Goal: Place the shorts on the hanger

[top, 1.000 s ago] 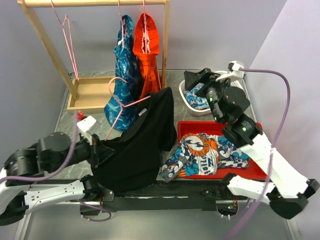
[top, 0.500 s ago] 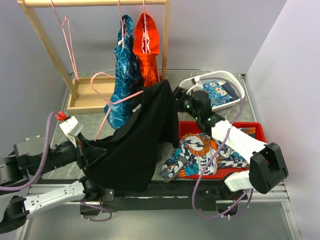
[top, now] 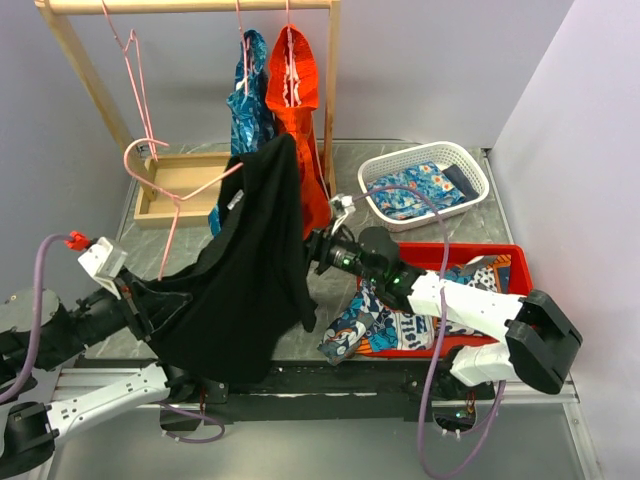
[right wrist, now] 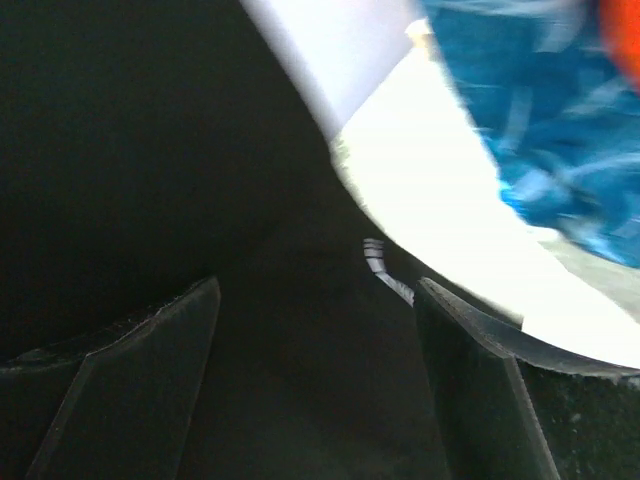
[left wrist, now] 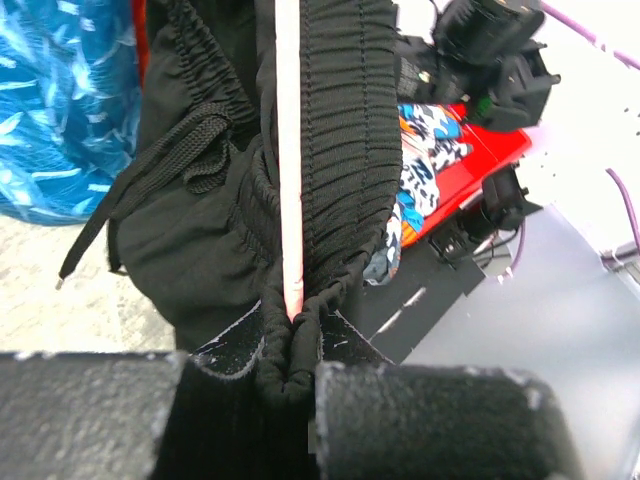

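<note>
The black shorts [top: 250, 270] hang draped over a pink wire hanger [top: 185, 195], lifted in front of the rack. My left gripper [top: 140, 300] holds their lower left end. In the left wrist view the hanger [left wrist: 290, 150] runs down through the ribbed waistband of the shorts [left wrist: 340, 130] into my left gripper [left wrist: 290, 365], which is shut on the bunched fabric there. My right gripper [top: 312, 250] is at the right edge of the shorts. Seen from the right wrist, that gripper [right wrist: 315, 330] is open, with the shorts [right wrist: 150, 150] filling the space between its fingers.
A wooden rack [top: 90, 90] at the back carries a blue patterned garment [top: 250, 110], an orange-red garment [top: 295, 80] and a spare pink hanger [top: 130, 60]. A white basket [top: 470, 165] and a red tray [top: 500, 255] with patterned clothes sit to the right.
My left arm has pulled back to the left, lifting the shorts and hanger higher. My right arm has swung from the basket across to the shorts' right edge.
</note>
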Robot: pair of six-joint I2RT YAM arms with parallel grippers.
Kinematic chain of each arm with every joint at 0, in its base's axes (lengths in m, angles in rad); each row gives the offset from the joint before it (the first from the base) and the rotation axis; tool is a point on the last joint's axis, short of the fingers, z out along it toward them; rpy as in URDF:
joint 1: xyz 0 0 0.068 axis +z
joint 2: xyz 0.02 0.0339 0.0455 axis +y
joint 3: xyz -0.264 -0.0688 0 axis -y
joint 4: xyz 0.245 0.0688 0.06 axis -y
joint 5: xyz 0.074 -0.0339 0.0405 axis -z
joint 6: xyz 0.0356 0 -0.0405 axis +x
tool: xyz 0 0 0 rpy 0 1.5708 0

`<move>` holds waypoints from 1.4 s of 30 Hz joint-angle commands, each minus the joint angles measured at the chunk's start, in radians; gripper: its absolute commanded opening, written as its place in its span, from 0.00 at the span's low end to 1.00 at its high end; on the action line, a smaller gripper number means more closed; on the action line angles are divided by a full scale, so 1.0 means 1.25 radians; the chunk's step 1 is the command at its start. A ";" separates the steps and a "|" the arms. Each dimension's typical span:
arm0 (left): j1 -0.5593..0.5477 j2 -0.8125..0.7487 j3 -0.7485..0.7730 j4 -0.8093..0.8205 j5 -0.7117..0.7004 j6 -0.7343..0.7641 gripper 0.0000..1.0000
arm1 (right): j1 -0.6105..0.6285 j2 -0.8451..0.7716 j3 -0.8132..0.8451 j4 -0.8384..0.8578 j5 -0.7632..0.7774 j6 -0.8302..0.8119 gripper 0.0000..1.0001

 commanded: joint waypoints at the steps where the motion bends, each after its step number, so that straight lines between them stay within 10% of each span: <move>1: 0.008 -0.022 0.018 0.064 -0.062 -0.018 0.01 | 0.066 0.008 0.079 0.043 -0.003 -0.021 0.85; 23: 0.024 0.087 0.110 0.032 -0.268 -0.005 0.01 | 0.150 0.311 0.452 -0.141 0.172 -0.025 0.85; 42: 0.018 0.033 0.116 0.039 0.026 0.096 0.01 | 0.060 -0.253 0.121 -0.259 0.546 -0.089 0.86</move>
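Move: At the right edge of the black shorts, the open right hand has their middle about 11 cm to its left, 8 cm back and slightly above. The orange shorts hang some 17 cm ahead of it, and the red basket's middle is about 36 cm to its right, 3 cm farther out and well below. The left hand pinches waistband and hanger arm: the black shorts' middle is 9 cm to its right, 6 cm ahead and 9 cm lower, the hanger's neck 13 cm ahead, 4 cm right and a little higher. Sweeping left about 12 cm across the black shorts, rising at first and then sinking, the open right hand then swings back right past its start and climbs, turning clockwise about 20 degrees. The left hand keeps its pinch on waistband and hanger, swings forward-left with a counter-clockwise turn, then mostly returns, ending slightly higher and to the left. ##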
